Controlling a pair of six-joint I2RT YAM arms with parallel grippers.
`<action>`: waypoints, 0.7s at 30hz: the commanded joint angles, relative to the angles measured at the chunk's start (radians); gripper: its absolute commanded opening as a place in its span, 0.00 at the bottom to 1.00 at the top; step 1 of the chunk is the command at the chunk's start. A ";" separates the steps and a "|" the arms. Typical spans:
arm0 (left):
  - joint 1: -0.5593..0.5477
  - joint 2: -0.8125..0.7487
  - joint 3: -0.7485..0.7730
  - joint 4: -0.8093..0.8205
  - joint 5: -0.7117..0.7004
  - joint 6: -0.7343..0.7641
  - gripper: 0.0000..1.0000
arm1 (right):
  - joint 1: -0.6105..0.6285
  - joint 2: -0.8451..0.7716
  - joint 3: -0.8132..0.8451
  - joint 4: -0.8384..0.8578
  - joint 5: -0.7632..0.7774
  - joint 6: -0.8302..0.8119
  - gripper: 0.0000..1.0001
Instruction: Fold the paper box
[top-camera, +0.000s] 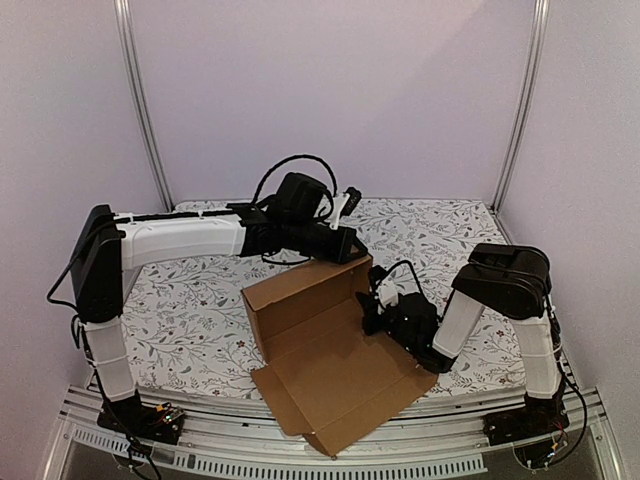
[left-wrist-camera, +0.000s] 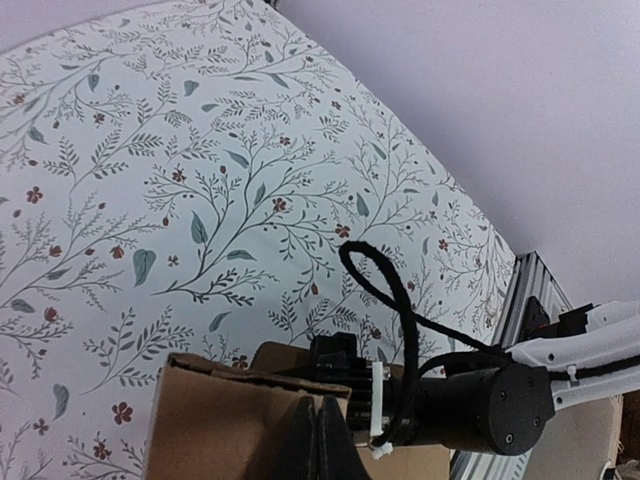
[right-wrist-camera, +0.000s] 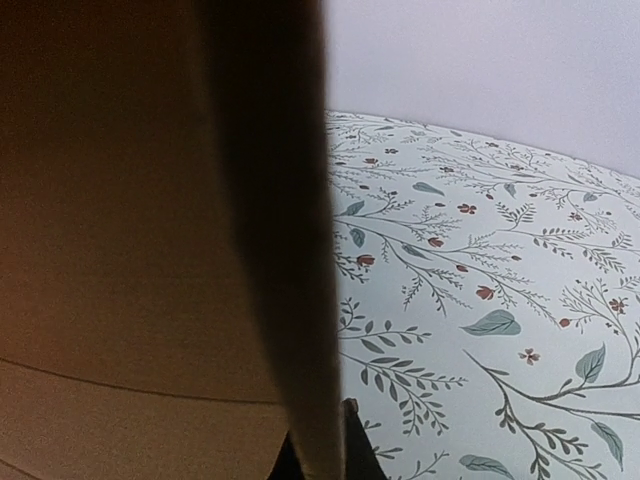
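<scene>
The paper box (top-camera: 320, 350) is a plain brown cardboard sheet lying mid-table, with its back and left walls standing and the front panel flat towards the near edge. My left gripper (top-camera: 353, 250) reaches in from the left to the back right corner. In its wrist view it (left-wrist-camera: 320, 418) is shut, tips together against the raised cardboard wall (left-wrist-camera: 220, 420), nothing visibly between them. My right gripper (top-camera: 368, 305) is at the box's right side. Its wrist view shows it (right-wrist-camera: 318, 445) shut on the edge of an upright flap (right-wrist-camera: 130, 250), which fills the left half.
A floral cloth (top-camera: 190, 290) covers the table. The right arm's black wrist (left-wrist-camera: 490, 400) and a looping black cable (left-wrist-camera: 385, 285) sit close behind the left gripper's tips. An aluminium rail (top-camera: 300, 455) runs along the near edge, and lilac walls enclose the back and sides.
</scene>
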 joint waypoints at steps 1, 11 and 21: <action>-0.015 0.028 -0.010 -0.084 -0.001 0.007 0.00 | -0.002 0.019 -0.002 0.024 0.009 0.001 0.00; -0.015 0.024 -0.011 -0.091 -0.007 0.004 0.00 | 0.001 -0.115 -0.064 0.023 -0.006 -0.027 0.45; -0.014 -0.013 -0.027 -0.095 -0.042 0.032 0.00 | 0.000 -0.477 -0.266 -0.245 -0.050 -0.012 0.56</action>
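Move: The right hand already pinches the front edge of the raised box's right side wall; the wall's middle is about 2 cm ahead of this hand, level sideways and some 5 cm up. From the right hand, the box's top flap centres about 12 cm left, 4 back and 13 up, and the rounded floor flap about 11 cm right, 13 back and 4 down. From the left hand, the side wall is about 1 cm ahead, 2 right and 8 down. The right fingers open to a bit over half and let go of the side wall's front edge, then the right hand climbs about 6 cm while backing off some 3 cm towards its base and 3 cm to the right, clear of the wall and hardly turning, so that the open fingers end short of the edge. Meanwhile the left hand stays in place, its shut fingertips still resting on the right end of the top flap. ##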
